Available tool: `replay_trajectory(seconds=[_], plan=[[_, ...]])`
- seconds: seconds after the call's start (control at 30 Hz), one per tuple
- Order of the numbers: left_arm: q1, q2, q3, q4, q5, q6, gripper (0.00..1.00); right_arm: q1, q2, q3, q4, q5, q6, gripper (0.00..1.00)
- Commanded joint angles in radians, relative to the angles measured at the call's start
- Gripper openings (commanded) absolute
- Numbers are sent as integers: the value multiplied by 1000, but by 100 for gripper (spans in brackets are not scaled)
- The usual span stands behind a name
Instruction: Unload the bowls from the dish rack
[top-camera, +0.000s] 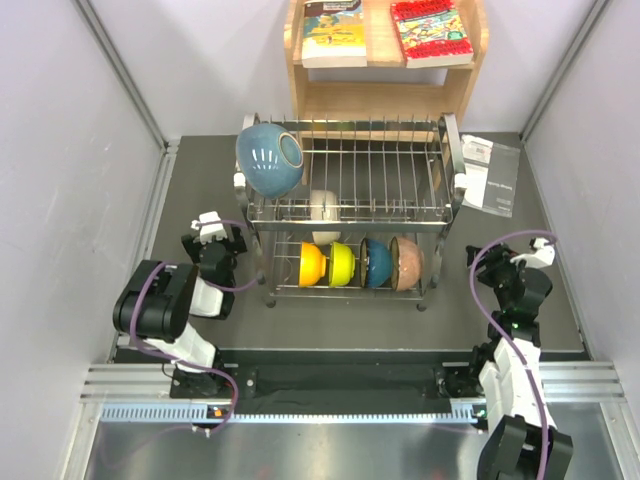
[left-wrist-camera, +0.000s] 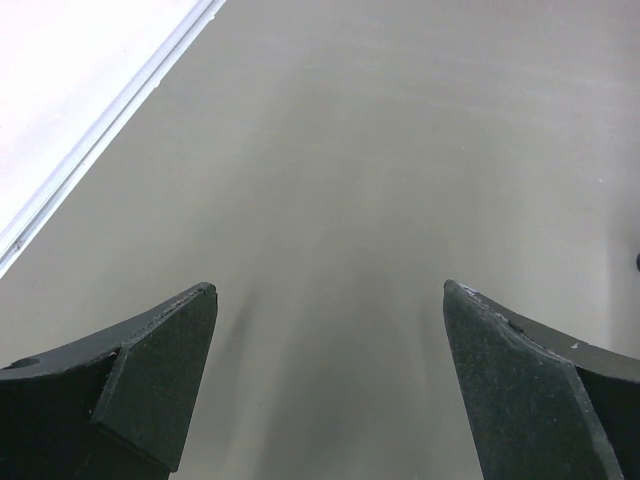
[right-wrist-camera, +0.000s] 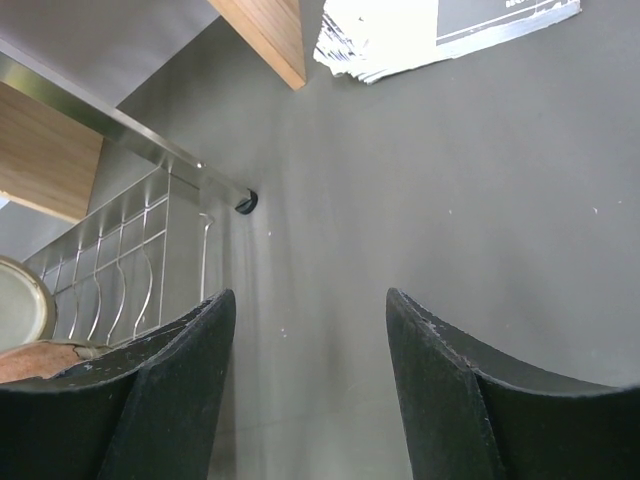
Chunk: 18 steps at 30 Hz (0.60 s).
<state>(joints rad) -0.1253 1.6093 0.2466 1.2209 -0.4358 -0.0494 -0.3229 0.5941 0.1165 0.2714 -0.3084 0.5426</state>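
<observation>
The silver wire dish rack (top-camera: 350, 190) stands mid-table. A large light blue bowl (top-camera: 268, 158) leans on its upper left corner, and a cream-white bowl (top-camera: 323, 205) sits at the lower tier's back. On edge in the lower tier stand orange (top-camera: 311, 264), lime-yellow (top-camera: 342, 263), teal-blue (top-camera: 375, 262) and pinkish-tan (top-camera: 406, 262) bowls. My left gripper (top-camera: 212, 238) (left-wrist-camera: 330, 290) is left of the rack, open over bare mat. To the rack's right, my right gripper (top-camera: 497, 265) (right-wrist-camera: 310, 300) is open and empty, with the rack's wires (right-wrist-camera: 120, 260) and the tan bowl's edge (right-wrist-camera: 40, 360) to its left.
A wooden shelf (top-camera: 385, 95) with books stands behind the rack, its leg (right-wrist-camera: 265, 35) ahead of my right gripper. A paper booklet (top-camera: 490, 172) (right-wrist-camera: 440, 25) lies at the back right. White walls close in both sides, the left wall's edge (left-wrist-camera: 90, 150) near my left gripper.
</observation>
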Motion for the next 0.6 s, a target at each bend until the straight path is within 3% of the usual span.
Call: replay_trajectory(seconds=[0.0, 0.23, 0.3, 0.33, 0.37, 0.53, 0.57], plan=[[-5, -45, -29, 101, 6, 13, 99, 5, -4, 18, 15, 2, -9, 62], [-10, -43, -38, 124, 16, 29, 99, 5, 30, 20, 15, -31, -18, 61], [-16, -136, -17, 16, -3, 33, 99, 4, 24, 18, 17, -21, -20, 62], [-20, -185, 23, -153, -32, 33, 99, 5, 18, 14, 22, -21, -17, 61], [-31, -289, 48, -223, -75, 23, 99, 5, 19, 14, 25, -17, -13, 61], [-74, -538, 175, -493, -154, -113, 99, 10, 52, 3, 43, -9, -6, 61], [-79, -584, 213, -697, -161, -134, 99, 13, 56, 9, 29, -12, -9, 61]])
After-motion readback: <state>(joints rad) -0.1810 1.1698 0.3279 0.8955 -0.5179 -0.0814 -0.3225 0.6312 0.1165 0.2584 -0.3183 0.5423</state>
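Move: The big blue bowl on the rack's upper tier lies about 17 cm to the left hand's right, some 6 cm ahead and roughly 22 cm above it. Down on the lower tier, the white bowl is about 25 cm right, 2 cm ahead and 4 cm up, and the yellow bowl some 23 cm right, 8 cm back and 2 cm up. From the right hand the blue bowl is about 42 cm left, 11 cm ahead and 18 cm up. After easing back by barely 1 cm, low beside the rack's left side, the left hand shoots almost straight up by about 11 cm, closing much of the height to the big blue bowl without yet swinging right towards the rack. As it climbs, the wrist tips the fingers up by some 10 degrees, so they come to point almost level, and the fingers stay wide open, empty and clear of everything. ##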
